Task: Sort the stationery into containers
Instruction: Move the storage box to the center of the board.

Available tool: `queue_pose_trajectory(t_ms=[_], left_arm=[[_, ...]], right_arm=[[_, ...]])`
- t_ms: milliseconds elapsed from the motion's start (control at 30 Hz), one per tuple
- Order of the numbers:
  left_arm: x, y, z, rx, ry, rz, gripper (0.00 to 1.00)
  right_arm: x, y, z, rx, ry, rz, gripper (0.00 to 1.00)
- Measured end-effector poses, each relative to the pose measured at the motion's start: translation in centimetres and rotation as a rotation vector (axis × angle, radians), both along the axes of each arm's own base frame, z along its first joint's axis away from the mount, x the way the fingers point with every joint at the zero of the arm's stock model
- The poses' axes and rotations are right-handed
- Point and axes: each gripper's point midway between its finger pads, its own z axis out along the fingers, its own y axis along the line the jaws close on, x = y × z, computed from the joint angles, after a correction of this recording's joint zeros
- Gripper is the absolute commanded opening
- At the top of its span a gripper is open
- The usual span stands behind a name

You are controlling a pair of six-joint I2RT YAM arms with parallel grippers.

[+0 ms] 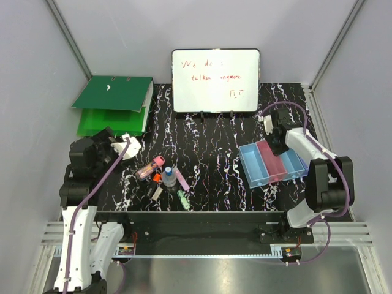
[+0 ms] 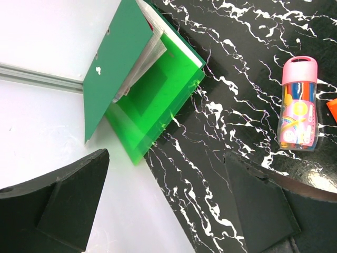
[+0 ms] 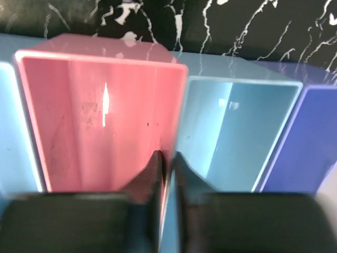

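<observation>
The stationery lies in a loose cluster at the front left of the table: a pink-capped tube [image 1: 150,166] [image 2: 299,103], an orange-red piece [image 1: 157,178], a clear bottle with a blue cap [image 1: 169,177], a lilac stick [image 1: 180,177], a green clip [image 1: 182,198] and a small grey-white block [image 1: 157,193]. The containers [image 1: 269,164] stand at the right as a row of joined bins. My right gripper [image 1: 278,144] [image 3: 167,155] is shut on the wall between the pink bin [image 3: 100,116] and the light blue bin [image 3: 237,132]. My left gripper [image 1: 125,147] [image 2: 171,184] is open and holds nothing, left of the cluster.
A white whiteboard [image 1: 215,80] with red writing stands at the back centre. A green ring binder [image 1: 113,104] [image 2: 142,79] lies partly open at the back left, close to my left gripper. Pale enclosure walls surround the black marbled table [image 1: 214,159].
</observation>
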Motion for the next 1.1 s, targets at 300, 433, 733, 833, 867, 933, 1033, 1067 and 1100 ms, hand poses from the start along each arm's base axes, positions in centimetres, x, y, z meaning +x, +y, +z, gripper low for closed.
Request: queue_pose_trajectory(t_ms=[300, 433, 733, 833, 867, 933, 1033, 1067, 1100], left_arm=[[0.2, -0.1, 1.1, 0.008, -0.009, -0.012, 0.99], [0.3, -0.3, 0.9, 0.005, 0.001, -0.023, 0.99], [0.3, -0.8, 0.6, 0.021, 0.011, -0.053, 0.99], [0.4, -0.9, 0.4, 0.044, 0.011, -0.073, 0.99], [0.4, -1.1, 0.3, 0.052, 0.014, -0.085, 0.99], [0.5, -1.4, 0.1, 0.064, 0.019, -0.105, 0.99], [0.8, -1.6, -0.4, 0.071, 0.039, -0.117, 0.99], [0.9, -1.7, -0.6, 0.072, 0.047, -0.120, 0.99], [1.0, -1.7, -0.8, 0.073, 0.053, -0.122, 0.99]], right_arm=[[0.2, 1.0, 0.0, 0.066, -0.003, 0.001, 0.00], [0.1, 2.2, -0.1, 0.133, 0.040, -0.021, 0.00], [4.1, 5.2, 0.0, 0.271, 0.081, -0.174, 0.00], [5.8, 6.2, 0.0, 0.292, 0.069, -0.212, 0.00], [6.2, 6.7, 0.0, 0.296, 0.066, -0.221, 0.00], [7.0, 7.8, 0.0, 0.310, 0.061, -0.230, 0.00], [8.2, 9.9, 0.0, 0.329, 0.060, -0.229, 0.00], [8.6, 10.6, 0.0, 0.335, 0.056, -0.227, 0.00], [9.1, 11.3, 0.0, 0.341, 0.055, -0.225, 0.00]])
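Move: The right hand is down over the storage box, its nearly shut fingers straddling the divider between the pink and the second light-blue tray; the box's middle lies about 5 cm back, 1 cm right and 3 cm lower. The board's clear middle is some 25 cm left and 2 cm ahead, while the propped whiteboard's middle is roughly 24 cm left, 22 cm ahead and 5 cm higher. From the left hand, the box lies about 56 cm right, 3 cm ahead and 23 cm below. The right fingers shut the last bit to pinch the divider between the pink and the second light-blue tray, and the hand draws the storage box left, slowly for the first 2 cm, then on a slant forward and left at an unchanged low height, about 10 cm left and 9 cm forward in all, towards the middle and the foot of the whiteboard. On the way the hand rolls its left side up by nearly 20 degrees and swings clockwise by some 15 degrees, still gripping the divider. ##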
